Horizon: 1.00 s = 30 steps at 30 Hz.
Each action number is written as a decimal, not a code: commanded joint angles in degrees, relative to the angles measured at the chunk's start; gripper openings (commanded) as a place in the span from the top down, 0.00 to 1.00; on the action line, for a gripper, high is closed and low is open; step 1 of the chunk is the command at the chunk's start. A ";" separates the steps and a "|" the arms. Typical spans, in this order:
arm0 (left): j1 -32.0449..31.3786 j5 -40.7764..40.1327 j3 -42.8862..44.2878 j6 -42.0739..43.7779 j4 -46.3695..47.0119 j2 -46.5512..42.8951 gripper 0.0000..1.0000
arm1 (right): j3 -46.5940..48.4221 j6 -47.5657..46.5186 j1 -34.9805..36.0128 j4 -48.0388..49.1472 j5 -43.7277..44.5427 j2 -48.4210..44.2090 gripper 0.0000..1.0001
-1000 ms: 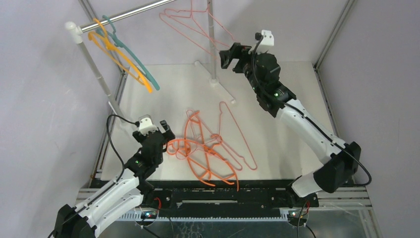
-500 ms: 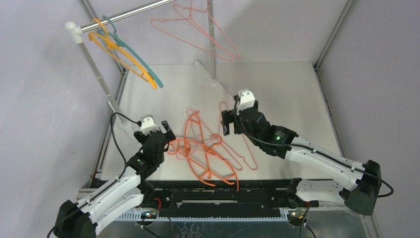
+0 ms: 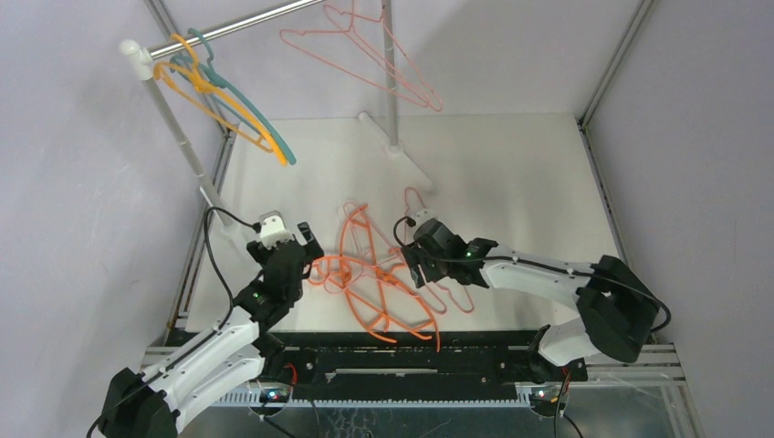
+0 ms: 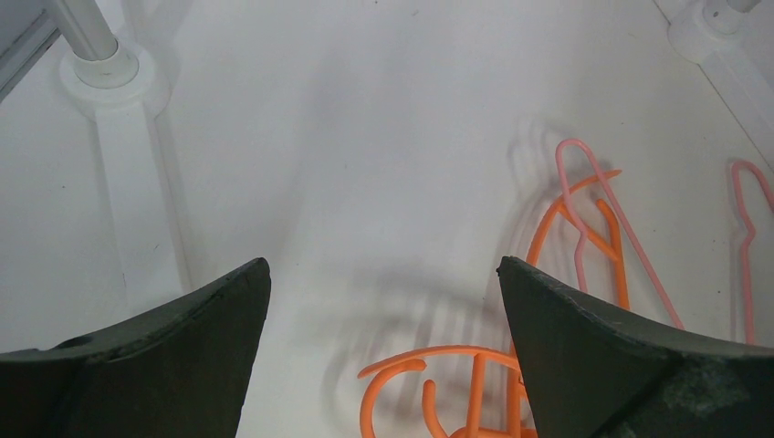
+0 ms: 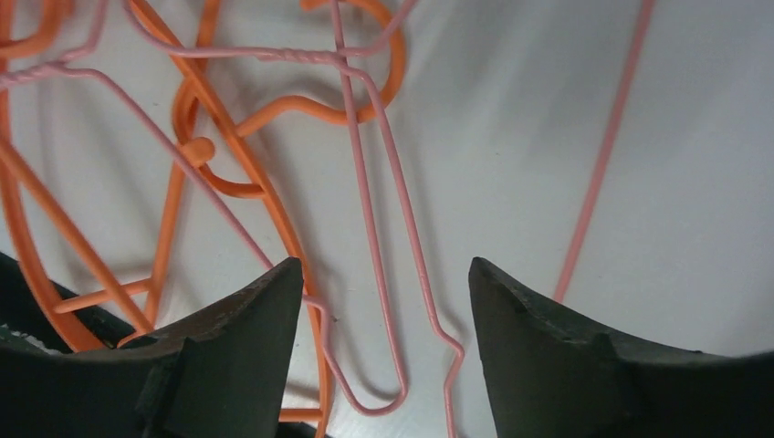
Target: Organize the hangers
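Note:
A tangle of orange hangers [image 3: 374, 292] and pink hangers [image 3: 447, 255] lies mid-table. On the rail hang a yellow-orange hanger [image 3: 239, 120], a teal hanger [image 3: 260, 119] and two pink hangers [image 3: 365, 50]. My right gripper [image 3: 413, 265] is low over the pile and open. Its jaws straddle the end of a pink hanger [image 5: 416, 246] without touching it, and orange wire [image 5: 399, 68] lies just beyond. My left gripper [image 3: 308, 254] is wide open and empty at the pile's left edge, with an orange hook [image 4: 444, 351] between its jaws on the table and a pink hook [image 4: 573, 142] further right.
The silver rail [image 3: 237, 26] runs across the back on white posts [image 3: 173, 128]. One post's white foot [image 3: 406, 160] juts onto the table behind the pile. Metal frame uprights [image 3: 602, 87] and purple walls close in the sides.
My right arm has come down from the rail to the table and now sits over the pink hanger, jaws a little narrower. The pink hangers stay on the rail. The left arm is still.

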 commanded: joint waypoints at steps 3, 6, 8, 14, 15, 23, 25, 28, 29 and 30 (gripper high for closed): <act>0.23 -0.29 1.18 -0.37 1.28 -1.55 0.00 | -2.00 1.85 -1.97 5.87 -4.66 4.47 0.30; 0.21 -0.01 1.16 -0.45 1.30 -1.50 0.00 | -3.10 2.20 -3.60 7.26 -5.13 5.38 0.33; 0.21 0.06 1.24 -0.44 1.28 -1.42 0.00 | -3.58 2.18 -4.43 7.91 -5.69 6.17 0.35; 0.21 0.03 1.02 -0.45 1.34 -1.80 0.01 | -4.99 2.60 -5.14 9.55 -4.88 9.12 0.45; 0.21 0.11 1.06 -0.45 1.43 -1.71 0.01 | -5.07 2.71 -5.14 9.80 -4.90 9.66 0.46; 0.21 0.12 1.26 -0.44 1.45 -0.87 0.01 | -5.40 3.04 -5.23 11.45 -7.09 12.79 0.78; 0.21 0.02 1.25 -0.45 1.45 -0.82 0.01 | -5.36 3.03 -5.23 11.48 -7.12 12.15 0.93; 0.21 0.01 1.32 -0.45 1.51 -0.63 0.01 | -5.38 3.04 -4.86 10.99 -5.04 10.14 1.00; 0.21 0.06 1.37 -0.45 1.46 -0.53 0.01 | -5.35 2.86 -4.75 10.87 -4.67 9.29 1.00; 0.21 0.06 1.38 -0.45 1.53 -0.39 0.01 | -5.26 2.76 -4.71 10.66 -4.40 8.44 1.00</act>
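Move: Just under the right hand, roughly 6 cm below and about 1 cm ahead, lies the pink hanger wire it will pinch. From that hand the outer pink bar is some 3 cm ahead and 5 cm to the right, the nearer pink hook about 14 cm ahead and 1 cm left, and the orange hangers centre around 9 cm to the left, level fore and aft. From the left hand the wire is roughly 22 cm right, 5 cm back and 11 cm below. Sinking about 6 cm onto the pile, most of it early on, the right hand tips its fingers some 5 degrees steeper and drifts slightly right. Near the tabletop it then eases about 1.5 cm forward and 2 cm left as the fingers shut completely, pinching the pink wire between their tips. ##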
